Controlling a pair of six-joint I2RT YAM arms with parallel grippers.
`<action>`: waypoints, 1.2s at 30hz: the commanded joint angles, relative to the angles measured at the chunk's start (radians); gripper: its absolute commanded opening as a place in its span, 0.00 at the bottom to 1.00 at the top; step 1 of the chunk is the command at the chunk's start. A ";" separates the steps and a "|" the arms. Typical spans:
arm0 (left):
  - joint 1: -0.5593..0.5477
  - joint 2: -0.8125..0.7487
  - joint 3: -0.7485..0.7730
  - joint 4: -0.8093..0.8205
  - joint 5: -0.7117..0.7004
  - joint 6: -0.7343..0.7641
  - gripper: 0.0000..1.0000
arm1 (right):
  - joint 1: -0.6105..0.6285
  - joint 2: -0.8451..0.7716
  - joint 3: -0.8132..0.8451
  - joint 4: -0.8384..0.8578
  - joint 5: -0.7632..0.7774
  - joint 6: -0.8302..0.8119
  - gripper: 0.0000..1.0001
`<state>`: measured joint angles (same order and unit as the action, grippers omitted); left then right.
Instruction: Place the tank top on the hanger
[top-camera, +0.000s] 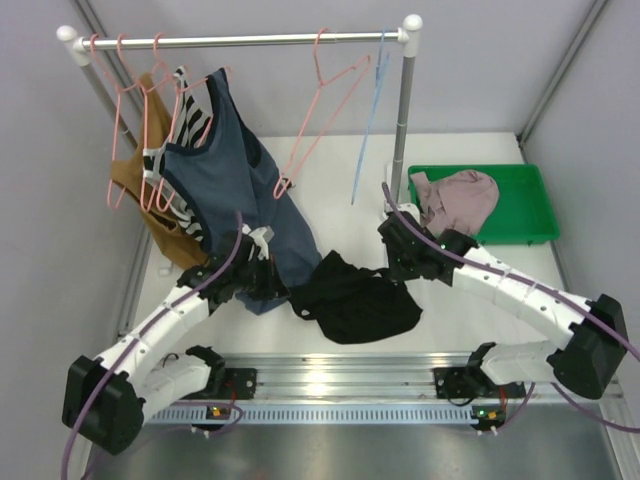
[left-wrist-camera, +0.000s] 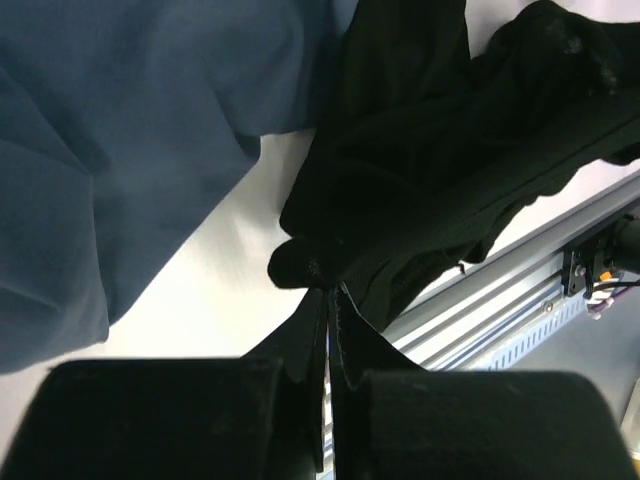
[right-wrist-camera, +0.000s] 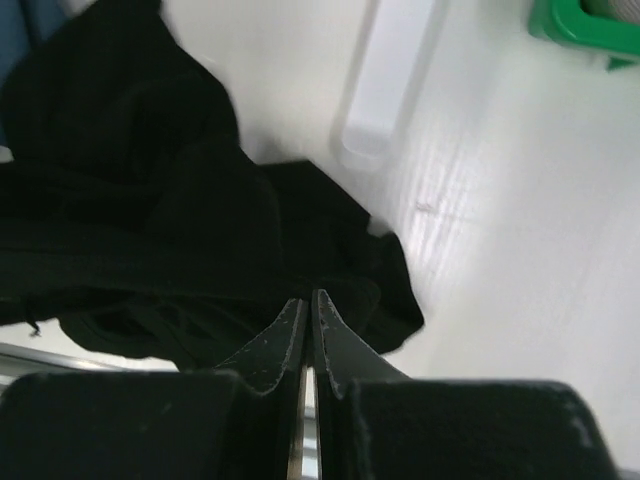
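The black tank top (top-camera: 355, 300) lies crumpled on the white table between my two arms, and it fills part of the left wrist view (left-wrist-camera: 430, 150) and part of the right wrist view (right-wrist-camera: 130, 200). My left gripper (top-camera: 290, 292) (left-wrist-camera: 330, 292) is shut on a bunched edge at the top's left side. At its right side, my right gripper (top-camera: 398, 272) (right-wrist-camera: 311, 297) is shut, with black fabric at its tips. An empty salmon-pink hanger (top-camera: 325, 100) hangs tilted from the rail, above and behind the top.
A slate-blue tank top (top-camera: 235, 170), a striped top and a brown garment hang on pink hangers at the left. A light-blue hanger (top-camera: 370, 120) hangs by the rack post (top-camera: 403, 130). A green tray (top-camera: 535, 215) holds a mauve garment (top-camera: 455, 198). An aluminium rail (top-camera: 340, 375) runs along the near edge.
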<state>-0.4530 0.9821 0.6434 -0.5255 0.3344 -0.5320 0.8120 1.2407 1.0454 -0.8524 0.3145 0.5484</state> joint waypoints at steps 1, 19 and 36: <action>0.011 0.026 0.002 0.163 0.035 -0.013 0.00 | -0.019 0.045 -0.004 0.200 -0.069 -0.028 0.02; 0.010 -0.046 0.122 -0.011 -0.024 0.055 0.42 | -0.033 0.102 0.041 0.263 -0.060 -0.027 0.39; 0.010 -0.293 0.559 -0.167 -0.030 0.158 0.43 | -0.034 -0.133 0.039 0.102 -0.022 0.005 0.51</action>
<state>-0.4465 0.7151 1.0874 -0.7448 0.3122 -0.3927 0.7887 1.1496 1.0435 -0.7067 0.2676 0.5442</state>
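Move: Shut in both my hands is the black tank top: its middle lies some 15 cm to the right of my left hand, 2 cm farther out and about 5 cm below. From my right hand it is 8 cm to the left, 2 cm back and 8 cm down. The blue garment's hem is 5 cm ahead and 3 cm left of my left hand; the rack foot's near end lies about 7 cm straight ahead of my right. I lay the tank top down and let both edges go: my right hand carries its edge about 5 cm forward and left, sinking slightly, while my left eases a little forward, and both grippers open roughly halfway. Then I lift my left hand clear some 20 cm, its fingers swinging up about 30 degrees, and my right hand rises more slowly, backing off towards the right. ##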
